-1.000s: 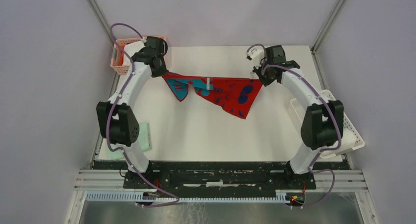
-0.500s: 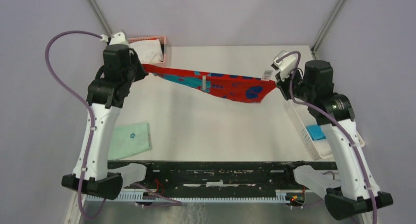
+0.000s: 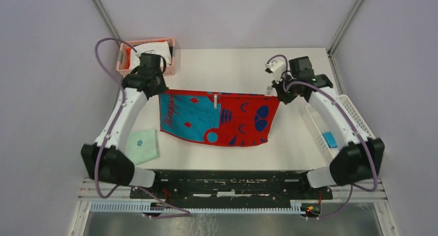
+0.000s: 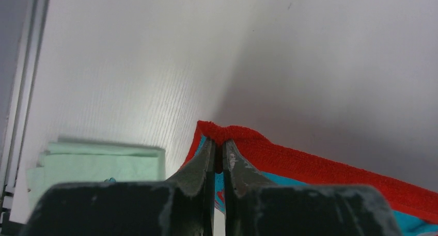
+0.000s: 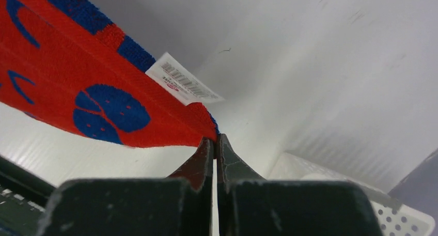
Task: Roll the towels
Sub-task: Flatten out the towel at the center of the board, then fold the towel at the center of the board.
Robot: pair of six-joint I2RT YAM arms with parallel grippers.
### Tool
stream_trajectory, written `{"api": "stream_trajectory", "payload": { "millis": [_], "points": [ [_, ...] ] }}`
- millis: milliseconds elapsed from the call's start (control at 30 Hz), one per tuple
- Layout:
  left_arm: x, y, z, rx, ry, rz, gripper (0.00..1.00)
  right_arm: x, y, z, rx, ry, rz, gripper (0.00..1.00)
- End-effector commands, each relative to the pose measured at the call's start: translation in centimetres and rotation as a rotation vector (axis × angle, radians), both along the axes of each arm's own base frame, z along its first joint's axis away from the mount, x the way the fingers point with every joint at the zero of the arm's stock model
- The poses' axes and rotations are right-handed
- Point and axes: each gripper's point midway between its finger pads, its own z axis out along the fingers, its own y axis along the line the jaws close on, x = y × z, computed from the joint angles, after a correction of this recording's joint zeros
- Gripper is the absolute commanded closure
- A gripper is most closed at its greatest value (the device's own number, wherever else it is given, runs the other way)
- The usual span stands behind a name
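A red towel (image 3: pixel 243 120) with dark-blue blotches and a turquoise left part is stretched out wide over the table (image 3: pixel 227 65) between my two grippers. My left gripper (image 3: pixel 157 91) is shut on its upper left corner; the left wrist view shows the red hem (image 4: pixel 310 166) pinched at that gripper's (image 4: pixel 219 143) tips. My right gripper (image 3: pixel 276 94) is shut on the upper right corner, where its (image 5: pixel 213 140) tips nip the towel (image 5: pixel 77 81) beside a white label (image 5: pixel 183 83). A white towel (image 3: pixel 155 51) lies in the pink basket (image 3: pixel 124 65). A turquoise-blue towel (image 3: pixel 329 139) lies in the white basket (image 3: pixel 356 117).
A pale mint-green folded cloth (image 3: pixel 142 145) lies at the near left of the table, also in the left wrist view (image 4: pixel 103 166). The pink basket stands at the far left corner, the white basket along the right edge. The black arm rail (image 3: pixel 227 182) runs along the near edge.
The towel was a twisted band strung between the grippers; now it hangs open as a wide rectangle. Both arms have shifted, and both grippers kept their hold.
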Motion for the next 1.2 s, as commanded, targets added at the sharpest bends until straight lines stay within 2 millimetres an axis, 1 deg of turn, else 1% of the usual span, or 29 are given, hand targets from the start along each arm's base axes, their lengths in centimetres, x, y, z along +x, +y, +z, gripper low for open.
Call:
{"api": "stream_trajectory", "payload": {
  "millis": [0,100,133,167,233,267,333,400,500,600,667,733,800,867,967,1100,1167],
  "points": [
    [6.2,-0.4,-3.9,0.007,0.03,0.031,0.97,5.4,-2.4,-4.8,-0.168,0.018,-0.09,0.99],
    [10.0,-1.4,-7.5,-0.005,0.096,0.016,0.97,8.9,-2.8,-7.5,-0.231,0.009,-0.108,0.99],
    [11.1,-1.7,-9.5,0.001,0.138,0.01,0.97,9.8,-3.0,-8.5,-0.253,0.014,-0.113,0.99],
    [12.1,-1.8,-10.2,0.002,0.15,0.009,0.97,10.7,-3.2,-9.4,-0.275,0.019,-0.115,1.0],
    [13.8,-2.3,-11.4,-0.004,0.157,-0.001,0.97,11.8,-3.4,-10.6,-0.311,0.03,-0.113,1.0],
    [14.4,-2.6,-11.8,-0.01,0.161,-0.012,0.97,12.2,-3.5,-10.9,-0.324,0.034,-0.113,1.0],
    [15.2,-3.0,-12.5,-0.019,0.169,-0.025,0.97,12.5,-3.7,-11.3,-0.341,0.037,-0.107,1.0],
    [15.3,-3.0,-12.7,-0.023,0.175,-0.024,0.97,12.4,-3.7,-11.3,-0.346,0.038,-0.097,1.0],
    [14.9,-2.5,-12.6,-0.022,0.174,-0.012,0.97,11.2,-3.6,-11.2,-0.336,0.066,-0.083,0.99],
    [13.7,-1.6,-12.4,-0.043,0.181,0.006,0.97,9.5,-2.9,-10.6,-0.313,0.077,-0.071,0.99],
    [12.8,-0.7,-11.9,-0.054,0.174,0.027,0.97,8.0,-2.0,-10.6,-0.314,0.088,-0.047,0.99],
    [11.7,-0.2,-11.7,-0.064,0.175,0.036,0.97,6.5,-1.1,-10.4,-0.331,0.096,-0.021,0.98],
    [10.6,-0.2,-11.7,-0.078,0.184,0.032,0.97,4.9,-0.1,-10.6,-0.344,0.131,0.001,0.97],
    [9.4,-0.3,-11.9,-0.087,0.197,0.023,0.97,3.4,0.5,-10.8,-0.356,0.166,0.005,0.97],
    [7.1,-0.3,-13.1,-0.094,0.239,0.021,0.97,1.1,0.4,-11.2,-0.399,0.21,-0.014,0.97],
    [4.8,0.7,-13.4,-0.084,0.246,0.055,0.97,-1.4,-0.4,-11.5,-0.452,0.247,-0.041,0.96],
    [3.8,0.9,-13.6,-0.095,0.247,0.064,0.97,-2.1,-0.1,-11.7,-0.455,0.254,-0.034,0.96]
  ]
}}
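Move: Both hands already pinch the far corners of the red-and-teal towel. The board's centre, where the towel is going, lies about 6 cm ahead and 25 cm right of the left hand, and 8 cm ahead and 23 cm left of the right hand, some 20 cm below both. The folded green towel is roughly 16 cm back and 12 cm left of the left hand; the white basket stands about 29 cm right and 4 cm back from the right hand. Gripping the towel's corners throughout, both hands cast it out, swooping down and forward together over the board (left about 16 cm down and 13 forward, right about 14 down and 10 forward) while the left fingers tip down about 15 degrees and the right wrist rolls its left side down. Then, staying low, they turn back and draw the held edge towards the base, 8 to 10 cm, the right hand also going several centimetres left at first. ##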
